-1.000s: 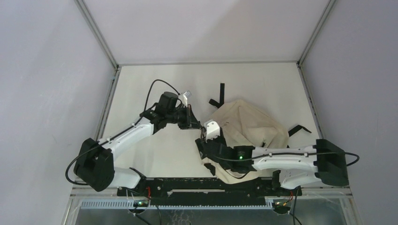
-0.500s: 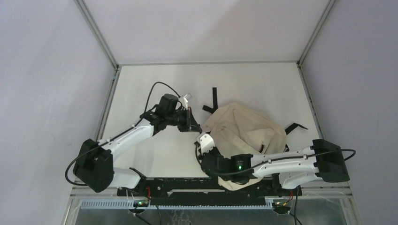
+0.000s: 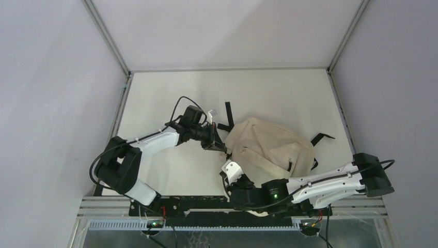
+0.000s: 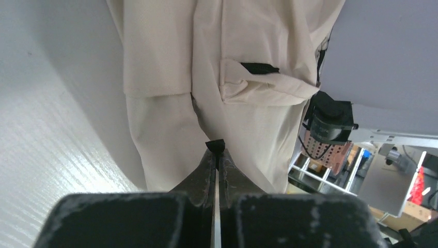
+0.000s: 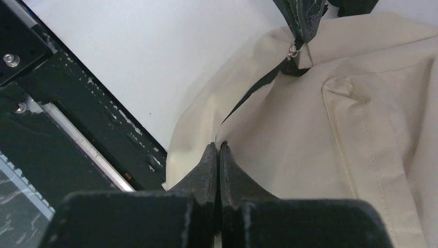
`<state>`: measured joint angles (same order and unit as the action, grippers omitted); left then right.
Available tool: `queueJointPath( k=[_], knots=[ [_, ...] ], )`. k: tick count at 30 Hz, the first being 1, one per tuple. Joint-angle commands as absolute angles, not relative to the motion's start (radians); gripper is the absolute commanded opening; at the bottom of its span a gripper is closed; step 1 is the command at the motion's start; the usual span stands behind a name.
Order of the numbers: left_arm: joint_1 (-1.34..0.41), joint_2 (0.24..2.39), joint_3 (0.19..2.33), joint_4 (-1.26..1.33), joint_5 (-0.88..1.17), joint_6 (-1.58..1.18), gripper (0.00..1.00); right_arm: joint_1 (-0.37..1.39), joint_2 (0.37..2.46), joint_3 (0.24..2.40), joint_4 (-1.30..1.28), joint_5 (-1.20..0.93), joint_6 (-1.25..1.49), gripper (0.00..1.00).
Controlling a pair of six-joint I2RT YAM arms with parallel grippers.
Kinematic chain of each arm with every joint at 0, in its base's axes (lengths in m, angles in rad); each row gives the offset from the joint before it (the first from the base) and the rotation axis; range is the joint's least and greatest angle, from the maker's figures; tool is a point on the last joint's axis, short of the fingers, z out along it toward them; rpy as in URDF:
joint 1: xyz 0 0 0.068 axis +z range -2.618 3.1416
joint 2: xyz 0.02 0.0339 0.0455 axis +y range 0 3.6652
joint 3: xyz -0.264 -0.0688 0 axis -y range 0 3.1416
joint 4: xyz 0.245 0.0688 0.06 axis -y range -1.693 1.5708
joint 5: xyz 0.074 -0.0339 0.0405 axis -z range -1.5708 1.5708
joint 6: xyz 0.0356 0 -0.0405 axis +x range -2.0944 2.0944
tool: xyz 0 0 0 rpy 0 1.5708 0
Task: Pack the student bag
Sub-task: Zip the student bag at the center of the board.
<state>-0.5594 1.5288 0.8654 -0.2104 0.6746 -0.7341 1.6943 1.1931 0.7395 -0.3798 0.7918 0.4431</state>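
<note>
The student bag [image 3: 274, 147], cream fabric with black straps, lies right of the table's middle. My left gripper [image 3: 223, 148] is shut on a black zipper pull [image 4: 215, 145] at the bag's left edge. From the right wrist, its dark fingertips [image 5: 302, 20] pinch that pull by a small metal ring [image 5: 293, 50]. A black zipper line [image 5: 253, 90] runs from there down to my right gripper [image 5: 217, 146], which is shut on the cream fabric at the bag's near corner. In the top view the right gripper [image 3: 231, 181] sits close to the front rail. A pocket flap [image 4: 258, 82] shows on the bag [image 4: 165, 62].
Black straps stick out behind the bag [image 3: 228, 111] and at its right [image 3: 320, 138]. The black mounting rail [image 3: 206, 204] runs along the near edge, close under the right arm. Metal frame posts and grey walls enclose the white table [image 3: 155, 93].
My right gripper has closed on the bag's fabric and drawn back toward the near rail. The left gripper has come down a little with the zipper pull; the bag has shifted slightly.
</note>
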Motion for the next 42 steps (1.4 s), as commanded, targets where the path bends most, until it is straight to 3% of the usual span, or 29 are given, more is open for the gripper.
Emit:
queueJointPath(
  k=[1,22,26,29,31,33,35,39,42],
  knots=[
    [-0.49,1.573,0.964,-0.051,0.569,-0.758,0.0,1.776,1.138,0.743,-0.419,0.654,0.486,0.0],
    [-0.408,1.784,1.241,-0.099,0.585,-0.771,0.0,1.819,1.095,0.822,-0.443,0.674,0.368,0.0],
    [-0.408,1.802,1.345,-0.139,0.598,-0.767,0.0,1.73,1.13,0.823,-0.305,0.734,0.305,0.0],
    [-0.405,1.816,1.466,-0.264,0.56,-0.723,0.06,1.572,1.163,0.822,-0.107,0.615,0.266,0.0],
    [-0.402,1.804,1.537,-0.355,0.498,-0.678,0.25,1.454,1.204,0.824,0.049,0.443,0.264,0.17],
    [-0.396,1.77,1.592,-0.445,0.448,-0.637,0.5,1.375,1.254,0.855,0.121,0.321,0.27,0.47],
    [-0.387,1.723,1.627,-0.511,0.397,-0.592,0.63,1.35,1.291,0.935,0.045,0.319,0.263,0.64],
    [-0.381,1.574,1.569,-0.569,0.261,-0.532,0.69,1.378,1.218,0.965,-0.081,0.568,0.243,0.77],
    [-0.389,1.453,1.439,-0.553,0.239,-0.533,0.69,1.359,1.086,0.915,-0.197,0.729,0.322,0.96]
  ],
)
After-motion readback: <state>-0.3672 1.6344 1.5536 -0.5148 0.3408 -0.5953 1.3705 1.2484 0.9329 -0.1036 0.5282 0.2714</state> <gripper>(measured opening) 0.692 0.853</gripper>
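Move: The left fingers already pinch the bag's zip end, right at their tips; the black strap lies about 12 cm ahead of this hand and 1 cm right, some 9 below. The bag's middle is roughly 17 cm to its right and 3 back, about 5 below. From the right hand, which already pinches the zip farther down, that held zip end lies some 10 cm ahead and 2 left, about level. Keep both pinches on the zip and draw the hands apart: the left gripper forward about 5 cm, the right one a couple of centimetres back and right. Then sweep the left on forward past where the bag's corner lay, open it to let go, and lift it high and back leftwards, tilting fingers up. Swing the right forward-left and up, opening wide to free the bag. ##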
